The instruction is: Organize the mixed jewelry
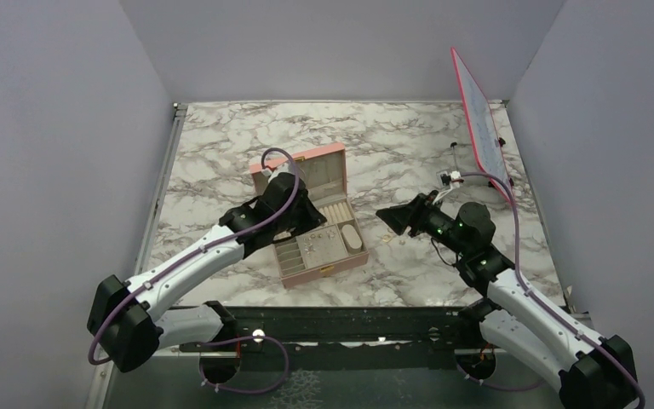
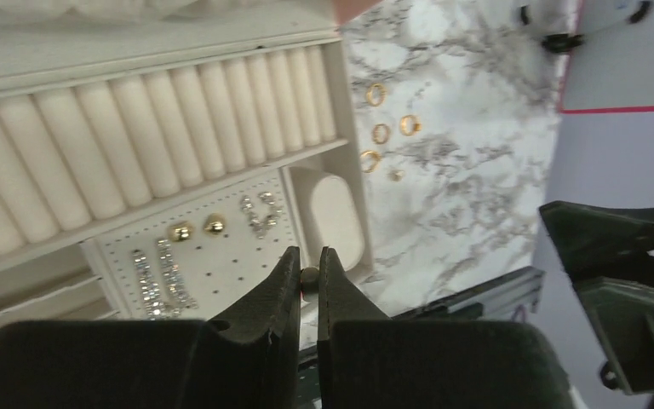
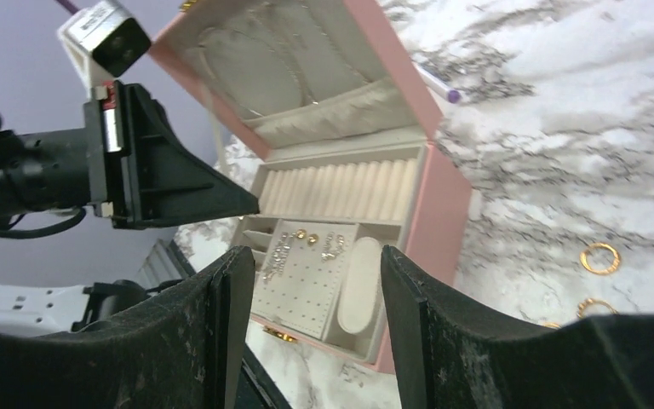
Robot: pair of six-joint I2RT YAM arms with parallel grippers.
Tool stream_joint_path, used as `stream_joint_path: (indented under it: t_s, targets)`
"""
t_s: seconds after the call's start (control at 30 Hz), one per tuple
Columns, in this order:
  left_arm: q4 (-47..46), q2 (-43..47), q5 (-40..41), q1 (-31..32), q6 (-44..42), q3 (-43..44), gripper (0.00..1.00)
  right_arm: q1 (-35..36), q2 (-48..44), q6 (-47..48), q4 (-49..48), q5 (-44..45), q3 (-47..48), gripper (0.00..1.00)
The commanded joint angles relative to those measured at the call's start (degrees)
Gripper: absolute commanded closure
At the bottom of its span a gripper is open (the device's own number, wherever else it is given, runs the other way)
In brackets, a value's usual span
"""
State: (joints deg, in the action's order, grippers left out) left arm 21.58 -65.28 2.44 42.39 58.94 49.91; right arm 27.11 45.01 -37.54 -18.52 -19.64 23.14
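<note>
The open pink jewelry box (image 1: 325, 271) sits mid-table. My left gripper (image 1: 317, 221) hovers over its beige tray, shut on a tiny round earring-like piece (image 2: 309, 276) pinched at the fingertips (image 2: 288, 271). Below it, the perforated earring board (image 2: 221, 264) holds gold studs (image 2: 180, 231) and sparkly strips (image 2: 163, 274); the ring rolls (image 2: 136, 145) hold nothing. Several gold rings (image 2: 381, 133) lie loose on the marble right of the box, also visible as rings (image 3: 599, 257) in the right wrist view. My right gripper (image 1: 387, 217) hangs open above those rings with nothing between its fingers (image 3: 234, 298).
A pink-edged board (image 1: 479, 119) leans against the back right wall. A thin pen (image 3: 436, 85) lies on the marble behind the box. The box lid (image 1: 302, 166) stands open toward the back. The table's front rail (image 1: 349, 319) runs between the arm bases.
</note>
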Motion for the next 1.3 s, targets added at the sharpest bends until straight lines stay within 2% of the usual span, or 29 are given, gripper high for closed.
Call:
stream_joint_path:
  t_s: [0.0,0.43,1.27]
  targets:
    - [10.0,-3.6,5.9,1.5,-7.0,3.8,1.00,0.3,0.4,-0.5,5.3,6.5,1.2,0.39]
    - [16.5,-11.0,10.2,5.2,-9.2,7.5,1.00,0.2,2.9,-1.9,5.6,7.9,0.1,0.39]
    - [14.1,-12.4,5.2,5.3,-9.5,5.9,1.00,0.2,4.9,-2.2,6.1,8.9,-0.3,0.40]
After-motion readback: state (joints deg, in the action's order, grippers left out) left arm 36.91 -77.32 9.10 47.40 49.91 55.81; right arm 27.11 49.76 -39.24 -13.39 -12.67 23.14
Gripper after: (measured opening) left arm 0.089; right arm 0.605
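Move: The left hand, gripping a small earring, is above the box's earring board, whose middle is about 2 cm back, 1 cm to its left and 12 cm below. On the board, the two gold earrings are about 1 cm ahead and 2 cm left, the looped crystal earring roughly 1 cm ahead and 2 cm right. The oval cushion lies about 1 cm ahead and 7 cm right. From the right hand, the board's middle is some 15 cm left, 2 cm back and 17 cm down. Still pinching the small earring at its fingertips, the left hand sinks about 7 cm towards the earring board, easing back and slightly left, while the wrist rolls some 25 degrees to point the fingers more steeply down; the descent is quick, then nearly stops above the board. The open, empty right hand lowers about 4.5 cm beside the box, edging forward. ##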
